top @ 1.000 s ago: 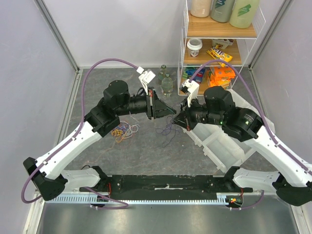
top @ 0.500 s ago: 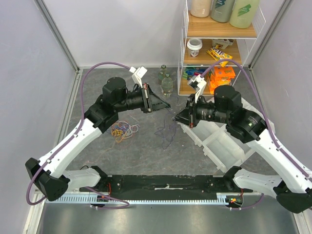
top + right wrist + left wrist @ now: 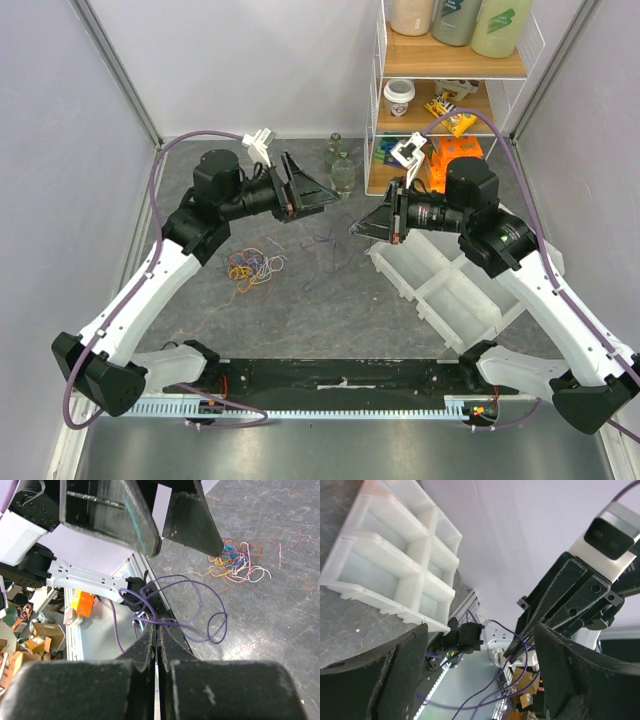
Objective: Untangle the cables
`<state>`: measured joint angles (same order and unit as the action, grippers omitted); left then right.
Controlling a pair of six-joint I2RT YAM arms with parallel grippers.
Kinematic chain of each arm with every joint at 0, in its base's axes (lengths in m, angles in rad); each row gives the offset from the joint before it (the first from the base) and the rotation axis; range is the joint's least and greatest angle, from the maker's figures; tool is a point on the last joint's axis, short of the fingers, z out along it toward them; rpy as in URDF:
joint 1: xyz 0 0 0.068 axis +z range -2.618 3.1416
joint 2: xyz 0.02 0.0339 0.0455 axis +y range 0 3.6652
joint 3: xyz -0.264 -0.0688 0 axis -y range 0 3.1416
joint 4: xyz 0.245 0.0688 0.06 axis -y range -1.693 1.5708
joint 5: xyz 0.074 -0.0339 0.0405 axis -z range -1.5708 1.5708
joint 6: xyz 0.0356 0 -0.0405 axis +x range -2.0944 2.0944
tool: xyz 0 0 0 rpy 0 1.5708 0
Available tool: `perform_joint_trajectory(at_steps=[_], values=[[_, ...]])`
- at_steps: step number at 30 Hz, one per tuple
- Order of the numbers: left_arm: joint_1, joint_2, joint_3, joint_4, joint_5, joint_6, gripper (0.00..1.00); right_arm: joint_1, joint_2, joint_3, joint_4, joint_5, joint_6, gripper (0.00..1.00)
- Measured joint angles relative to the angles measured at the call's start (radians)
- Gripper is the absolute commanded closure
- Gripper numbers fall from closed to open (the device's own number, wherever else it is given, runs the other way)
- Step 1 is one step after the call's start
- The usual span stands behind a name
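Observation:
A loose purple cable (image 3: 330, 245) hangs from my right gripper (image 3: 353, 229), which is raised over the middle of the table and shut on it. In the right wrist view the pinched cable (image 3: 200, 605) loops out beyond the closed tips of the right gripper (image 3: 156, 625). My left gripper (image 3: 322, 198) faces it from the left, open and apart from the cable. In the left wrist view the purple cable (image 3: 520, 675) runs across the gap of the left gripper (image 3: 485, 680) without touching either finger. A tangle of orange, blue, yellow and white cables (image 3: 250, 268) lies on the table under the left arm.
A white divided tray (image 3: 450, 295) lies at the right under the right arm. A wooden shelf (image 3: 450, 100) with boxes and jars stands at the back right, with small bottles (image 3: 342, 170) beside it. A black rail (image 3: 340, 380) runs along the near edge.
My left gripper has opened and let go of the purple cable. My right gripper has risen a little, and both grippers have drawn apart towards the back. The purple cable now hangs from the right gripper alone.

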<state>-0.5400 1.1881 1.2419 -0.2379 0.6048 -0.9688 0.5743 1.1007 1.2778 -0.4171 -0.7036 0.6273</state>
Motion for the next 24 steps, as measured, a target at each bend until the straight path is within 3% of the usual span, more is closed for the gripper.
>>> perform_joint_trajectory(at_steps=[7, 13, 17, 24], values=[[0.081, -0.078, 0.001, -0.13, -0.08, 0.019, 0.09, -0.038, 0.008, 0.005, -0.005, -0.011, 0.027, 1.0], [0.091, -0.174, 0.012, -0.327, -0.269, 0.1, 0.08, -0.053, 0.07, 0.125, -0.167, 0.122, -0.027, 1.0], [0.094, -0.199, 0.013, -0.394, -0.346, 0.159, 0.07, -0.078, 0.109, 0.241, -0.296, 0.269, -0.056, 1.0], [0.095, -0.134, 0.035, -0.424, -0.354, 0.265, 0.07, -0.119, 0.177, 0.457, -0.502, 0.737, -0.079, 1.0]])
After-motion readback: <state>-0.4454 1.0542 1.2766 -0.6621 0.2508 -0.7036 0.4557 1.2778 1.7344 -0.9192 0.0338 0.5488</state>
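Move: The right hand, already pinching the purple cable, has the white tray's middle about 25 cm to its right, 6 cm ahead and 35 cm below; the shelf's bottom level lies some 30 cm ahead and 18 cm right, the glass bottles 26 cm ahead and 2 cm left. For the empty, open left hand, the coloured cable tangle lies about 18 cm left, 1 cm ahead and 36 cm down. Right swings pinched purple cable forward-right 15 cm towards white tray; open left hand goes left and down towards tangle. ##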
